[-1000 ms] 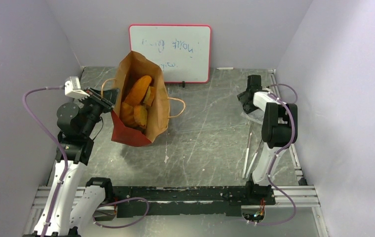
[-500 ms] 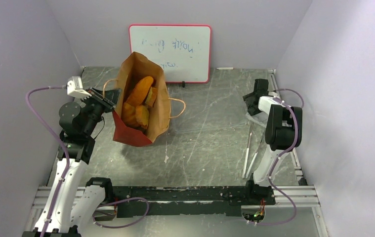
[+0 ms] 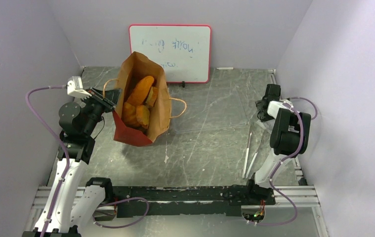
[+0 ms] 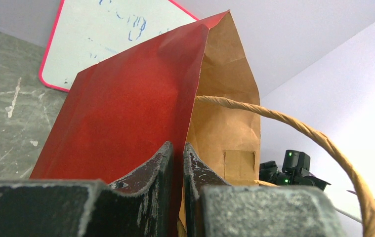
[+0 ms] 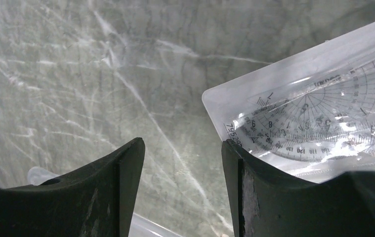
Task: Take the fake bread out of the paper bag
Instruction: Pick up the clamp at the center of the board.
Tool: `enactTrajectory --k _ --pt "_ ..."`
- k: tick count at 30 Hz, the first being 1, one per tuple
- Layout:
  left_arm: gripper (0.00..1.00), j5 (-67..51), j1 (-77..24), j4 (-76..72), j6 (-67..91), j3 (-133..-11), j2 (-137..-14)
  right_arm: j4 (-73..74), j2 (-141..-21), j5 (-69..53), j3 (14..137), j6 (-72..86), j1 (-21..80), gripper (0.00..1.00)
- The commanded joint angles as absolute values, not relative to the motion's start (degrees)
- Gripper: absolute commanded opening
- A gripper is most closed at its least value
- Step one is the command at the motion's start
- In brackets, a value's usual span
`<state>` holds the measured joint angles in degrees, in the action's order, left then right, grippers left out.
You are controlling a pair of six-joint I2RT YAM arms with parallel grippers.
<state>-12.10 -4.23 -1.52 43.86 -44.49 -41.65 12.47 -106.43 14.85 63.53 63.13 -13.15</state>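
The paper bag [image 3: 161, 111] stands tilted at the left of the table, red outside [image 4: 126, 113] and brown inside, its mouth facing up. Inside lies the fake bread: a long orange loaf [image 3: 141, 89] on top, with smaller orange-tan pieces [image 3: 142, 116] below it. My left gripper [image 3: 111, 100] is shut on the bag's left rim; in the left wrist view the red wall is pinched between its fingers [image 4: 178, 148]. My right gripper [image 3: 264, 107] hangs open far right, low over the table, with nothing between its fingers [image 5: 183, 148].
A whiteboard [image 3: 170, 52] leans on the back wall behind the bag. A protractor in a clear sleeve [image 5: 318, 113] lies beside the right gripper. Long clear strips [image 3: 248, 148] lie near the right arm. The bag's loop handle [image 3: 179, 106] sticks out to the right.
The right arm has swung right, toward the side wall, gripper still open. The left gripper keeps its hold on the bag rim; the bag shifted slightly early on.
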Motion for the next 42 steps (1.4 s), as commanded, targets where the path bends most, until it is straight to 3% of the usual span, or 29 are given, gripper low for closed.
enactTrajectory --k 1,16,27,42 --pt "0.07 -13.5 -4.4 -8.8 44.6 -45.0 -40.5 17.1 -104.3 19.7 62.2 64.5 -14.3 0.60" --pt "0.07 -13.8 -4.4 -9.6 45.2 -44.6 -40.8 12.9 -98.3 23.2 63.2 57.5 -14.3 0.62" --pt "0.07 -15.2 -4.4 -8.9 46.0 -46.5 -42.9 20.8 -99.2 35.3 72.9 44.1 -2.9 0.65" --pt "0.07 -15.7 -4.4 -7.3 46.7 -47.6 -43.0 23.9 -75.3 33.0 52.3 38.5 7.1 0.64"
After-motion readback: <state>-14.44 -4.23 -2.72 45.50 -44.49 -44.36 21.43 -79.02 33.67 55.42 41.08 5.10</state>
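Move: The clamp at the foot of the whiteboard lies far from the right hand, about 14 cm ahead and 39 cm to its left, at nearly its height. The clear ruler packet is close by, its middle roughly 6 cm back and 7 cm to the right, flat on the table. The white sticks lie about 22 cm back and 10 cm to the left. From the left hand the clamp is some 27 cm ahead, 20 cm to the right and 33 cm below. The ruler packet is left on the table: low beside it, the open right hand first slides about 3 cm back and 3 cm right, then climbs forward and left, then swings back and farther left, ending some 12 cm higher. Its wrist rolls left side down and turns counter-clockwise, the fingers lifting outward. The left hand keeps its pinch on the bag's rim, easing about 1 cm forward, right and down. ##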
